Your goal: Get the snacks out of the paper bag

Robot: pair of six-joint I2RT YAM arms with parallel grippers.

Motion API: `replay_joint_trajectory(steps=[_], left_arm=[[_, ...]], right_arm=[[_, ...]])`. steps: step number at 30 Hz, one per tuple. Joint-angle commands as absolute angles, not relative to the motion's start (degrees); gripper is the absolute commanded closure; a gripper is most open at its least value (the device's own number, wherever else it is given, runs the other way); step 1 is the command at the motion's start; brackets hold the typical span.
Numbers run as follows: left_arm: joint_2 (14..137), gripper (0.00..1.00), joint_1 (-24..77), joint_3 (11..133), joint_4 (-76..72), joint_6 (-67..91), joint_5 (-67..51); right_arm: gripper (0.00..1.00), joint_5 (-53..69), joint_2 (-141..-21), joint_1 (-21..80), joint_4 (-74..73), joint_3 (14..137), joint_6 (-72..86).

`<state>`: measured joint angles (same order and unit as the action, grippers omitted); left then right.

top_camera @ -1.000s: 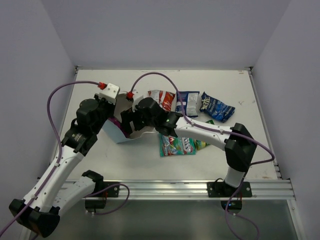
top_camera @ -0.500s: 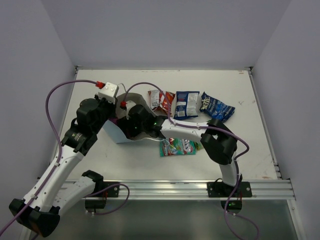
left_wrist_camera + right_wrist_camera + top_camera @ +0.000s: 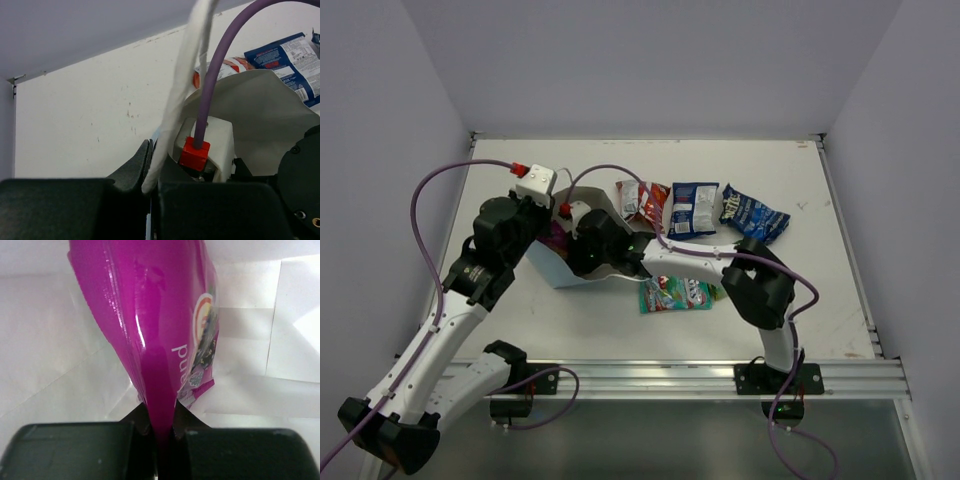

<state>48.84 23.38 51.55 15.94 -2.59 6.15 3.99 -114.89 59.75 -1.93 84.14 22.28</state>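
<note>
The paper bag (image 3: 552,266) lies on its side at the table's centre-left, its white inside (image 3: 45,340) filling the right wrist view. My right gripper (image 3: 162,427) is deep inside the bag and shut on the magenta packet (image 3: 155,330), which stands up between its fingers. A sliver of magenta (image 3: 556,236) shows at the bag's mouth from above. My left gripper (image 3: 152,172) is shut on the bag's white rim (image 3: 175,110) and holds it up. Out on the table lie the red-white packet (image 3: 642,200), two dark blue packets (image 3: 693,207) (image 3: 752,214), the teal packet (image 3: 672,293) and a green edge (image 3: 720,290).
The right arm (image 3: 700,258) reaches leftward across the table's middle, over the teal packet. Purple cables loop above both wrists. Walls close in the table at the back and both sides; a metal rail (image 3: 720,375) runs along the near edge.
My right gripper has gone further left into the bag, and its arm has folded in toward the centre. The left gripper and bag have barely moved.
</note>
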Motion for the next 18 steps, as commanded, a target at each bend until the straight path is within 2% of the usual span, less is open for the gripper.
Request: replay_joint_trajectory(steps=[1, 12, 18], left_arm=[[47.99, 1.0, 23.47, 52.91, 15.82, -3.16, 8.43], [48.34, 1.0, 23.47, 52.65, 16.0, -4.75, 10.2], [48.51, 1.0, 23.47, 53.43, 16.0, -4.4, 13.27]], right_arm=[[1.0, 2.81, -106.9, 60.12, -0.44, 82.71, 19.52], [1.0, 1.76, -94.05, 60.12, -0.62, 84.64, 11.95], [1.0, -4.64, -86.42, 60.12, -2.46, 85.08, 7.3]])
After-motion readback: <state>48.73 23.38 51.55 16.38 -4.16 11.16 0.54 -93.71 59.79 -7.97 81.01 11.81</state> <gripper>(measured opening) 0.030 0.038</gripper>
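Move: Inside the paper bag, the right hand already pinches the magenta packet, whose middle is about 2 cm ahead, 4 cm left and 5 cm below it. The bag's mouth, its way out, lies about 7 cm to its right and 10 cm higher, level ahead. Beyond on the table, the red packet is some 25 cm ahead and 17 cm right, the teal packet 3 cm back and 26 cm right. From the left hand the magenta packet is about 20 cm below, 2 cm back, 3 cm left. Pulling the magenta packet up towards the bag's mouth, the right hand starts with a small shift to its right, then climbs quickly, about 14 cm in all with some 5 cm to the right. Its fingers stay shut on the packet's end while the wrist tips up about 15 degrees. The left hand keeps its grip on the bag's rim by the handle, easing slightly left. ##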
